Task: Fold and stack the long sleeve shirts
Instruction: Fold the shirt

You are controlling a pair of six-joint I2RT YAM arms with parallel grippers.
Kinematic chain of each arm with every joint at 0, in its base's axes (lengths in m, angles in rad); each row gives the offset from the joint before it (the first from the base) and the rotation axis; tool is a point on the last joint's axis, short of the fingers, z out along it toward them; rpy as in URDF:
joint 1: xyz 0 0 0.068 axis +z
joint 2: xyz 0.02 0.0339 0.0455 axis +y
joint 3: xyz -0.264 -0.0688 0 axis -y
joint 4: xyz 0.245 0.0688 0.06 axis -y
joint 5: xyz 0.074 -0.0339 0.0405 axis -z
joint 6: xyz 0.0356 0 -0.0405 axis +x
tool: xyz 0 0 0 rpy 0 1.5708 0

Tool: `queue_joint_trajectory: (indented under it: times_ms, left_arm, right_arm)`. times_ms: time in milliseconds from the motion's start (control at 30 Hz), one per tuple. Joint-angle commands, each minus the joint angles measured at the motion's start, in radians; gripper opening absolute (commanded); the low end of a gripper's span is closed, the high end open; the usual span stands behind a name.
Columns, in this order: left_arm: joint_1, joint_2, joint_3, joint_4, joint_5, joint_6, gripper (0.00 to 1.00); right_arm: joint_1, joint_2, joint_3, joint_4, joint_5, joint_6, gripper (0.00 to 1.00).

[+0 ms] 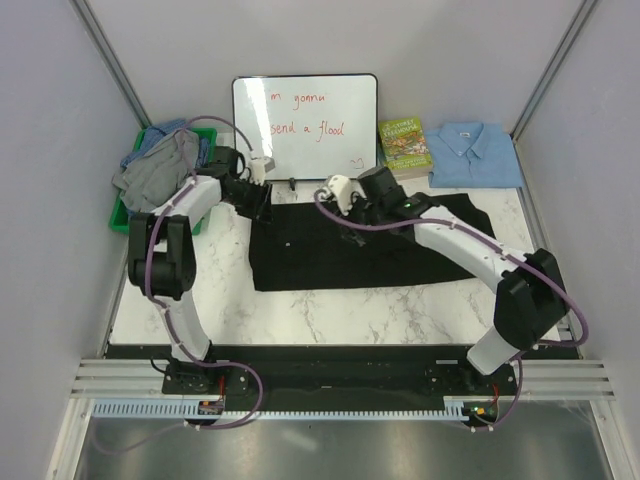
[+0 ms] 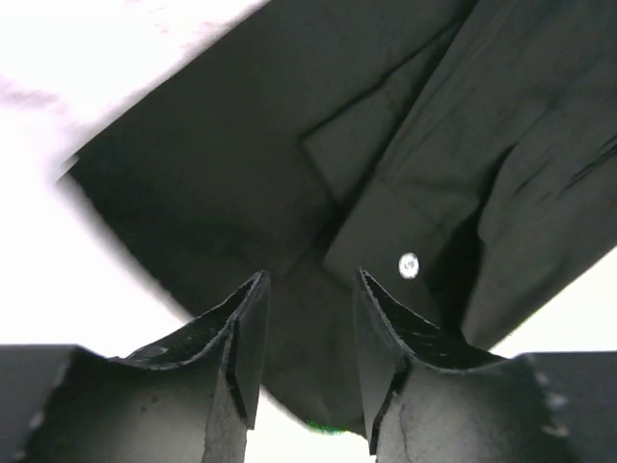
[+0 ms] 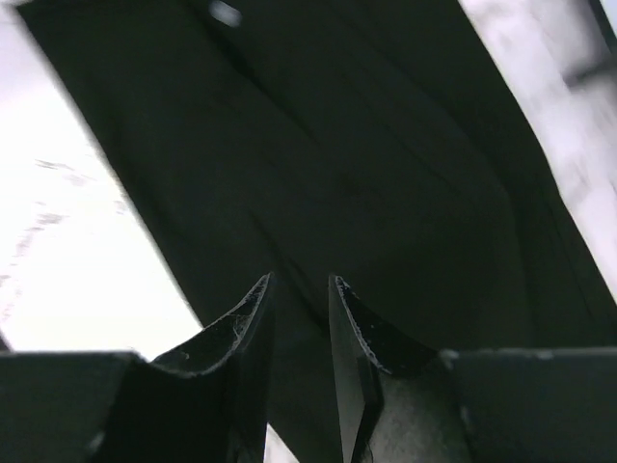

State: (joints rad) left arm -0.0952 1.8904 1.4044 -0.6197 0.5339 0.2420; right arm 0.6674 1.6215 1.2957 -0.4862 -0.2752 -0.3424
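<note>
A black long sleeve shirt [image 1: 330,265] lies spread flat on the marble table. My left gripper [image 1: 262,210] is at its far left corner. In the left wrist view the left gripper [image 2: 310,280] is open, with black cloth [image 2: 289,145] and a pale button [image 2: 409,264] beneath the fingers. My right gripper [image 1: 352,228] is over the shirt's far middle edge. It is open by a narrow gap [image 3: 301,282], and black fabric [image 3: 337,145] fills the view under it. A folded light blue shirt [image 1: 478,152] lies at the back right. Grey and blue shirts [image 1: 160,170] are heaped at the back left.
The heaped shirts sit in a green bin [image 1: 118,212] at the table's left edge. A whiteboard [image 1: 305,125] leans on the back wall, with a green-covered book [image 1: 404,145] beside it. Bare marble [image 1: 340,315] shows in front of the black shirt.
</note>
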Motion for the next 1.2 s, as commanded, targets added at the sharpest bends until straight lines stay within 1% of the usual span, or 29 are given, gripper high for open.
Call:
queue_joint_trajectory:
  times_ms: [0,33,67,100,133,200,300,333,400,433,467,533,567,667,767,800,867,967,1033,1133,1167]
  left_arm:
    - [-0.095,0.097,0.091,-0.055,-0.153,0.141,0.44]
    - [-0.109,0.110,0.103,-0.075,-0.169,0.149,0.43]
    - [-0.118,0.125,0.107,-0.089,-0.176,0.169,0.42]
    - [-0.138,0.151,0.117,-0.106,-0.193,0.177,0.38]
    - [-0.146,0.160,0.116,-0.130,-0.198,0.183,0.36]
    - [-0.175,0.170,0.084,-0.147,-0.216,0.203,0.36]
    - [-0.221,0.155,0.021,-0.156,-0.215,0.212,0.35]
    - [-0.233,0.148,0.004,-0.156,-0.212,0.209,0.34]
    - [-0.274,0.135,-0.044,-0.160,-0.190,0.189,0.31]
    - [-0.288,0.113,-0.062,-0.160,-0.178,0.181,0.29]
    - [-0.326,0.104,-0.102,-0.164,-0.170,0.169,0.27]
    - [-0.368,0.070,-0.143,-0.170,-0.155,0.160,0.27]
    - [-0.403,0.059,-0.184,-0.175,-0.144,0.155,0.26]
    - [-0.460,0.017,-0.252,-0.204,-0.120,0.163,0.24]
    - [-0.491,-0.037,-0.275,-0.259,-0.049,0.180,0.21]
    - [-0.497,-0.053,-0.277,-0.282,0.001,0.184,0.21]
    - [-0.515,-0.105,-0.271,-0.299,0.046,0.209,0.21]
    - [-0.505,-0.152,-0.237,-0.318,0.089,0.241,0.21]
    - [-0.479,-0.182,-0.225,-0.307,0.100,0.237,0.21]
    - [-0.407,-0.197,-0.197,-0.299,0.153,0.238,0.24]
    - [-0.361,-0.201,-0.194,-0.301,0.199,0.244,0.27]
  right_arm:
    - [-0.141,-0.032,-0.093,-0.100,0.074,0.032,0.36]
    - [-0.196,-0.037,-0.117,-0.110,0.088,0.037,0.36]
    - [-0.224,-0.041,-0.133,-0.117,0.115,0.042,0.36]
    - [-0.250,-0.046,-0.148,-0.115,0.123,0.042,0.36]
    - [-0.300,-0.048,-0.185,-0.101,0.128,0.042,0.36]
    - [-0.334,-0.049,-0.223,-0.083,0.168,0.034,0.36]
    - [-0.408,-0.019,-0.277,-0.055,0.180,0.026,0.36]
    - [-0.455,-0.002,-0.289,-0.046,0.179,0.028,0.36]
    - [-0.498,0.017,-0.299,-0.045,0.192,0.016,0.35]
    - [-0.534,0.024,-0.305,-0.045,0.200,-0.013,0.34]
    - [-0.551,0.037,-0.309,-0.046,0.208,-0.029,0.34]
    - [-0.593,0.043,-0.320,-0.055,0.226,-0.087,0.34]
    - [-0.603,0.043,-0.325,-0.060,0.232,-0.105,0.33]
    - [-0.631,0.022,-0.328,-0.100,0.235,-0.171,0.33]
    - [-0.646,-0.021,-0.325,-0.146,0.222,-0.201,0.34]
    - [-0.649,-0.032,-0.314,-0.156,0.222,-0.201,0.35]
    - [-0.647,-0.055,-0.296,-0.183,0.202,-0.188,0.35]
    - [-0.649,-0.058,-0.257,-0.174,0.182,-0.133,0.36]
    - [-0.643,-0.022,-0.236,-0.149,0.186,-0.107,0.36]
    - [-0.623,0.041,-0.230,-0.103,0.221,-0.083,0.36]
    - [-0.614,0.058,-0.230,-0.094,0.234,-0.084,0.35]
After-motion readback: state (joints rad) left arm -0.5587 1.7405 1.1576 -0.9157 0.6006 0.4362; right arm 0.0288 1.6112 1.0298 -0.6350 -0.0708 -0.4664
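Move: The black shirt lies crosswise as a folded strip. Its left end is about 6 cm back and 4 cm right of the left gripper, 6 cm below, with the white button 8 cm back and 7 cm right; the green bin stands some 31 cm left and 12 cm ahead. For the right gripper, the shirt's right end is level with it, about 32 cm to the right and 13 cm down; the light blue shirt lies 26 cm ahead, 36 cm right. Lower the left gripper about 6 cm onto the shirt's left end and drag it back towards the base, bearing right, narrowing the fingers and turning clockwise, then lift some 4 cm. Meanwhile sweep the right gripper about 29 cm right, half open, sinking to the shirt's right part as it turns clockwise, then raise it slightly. ##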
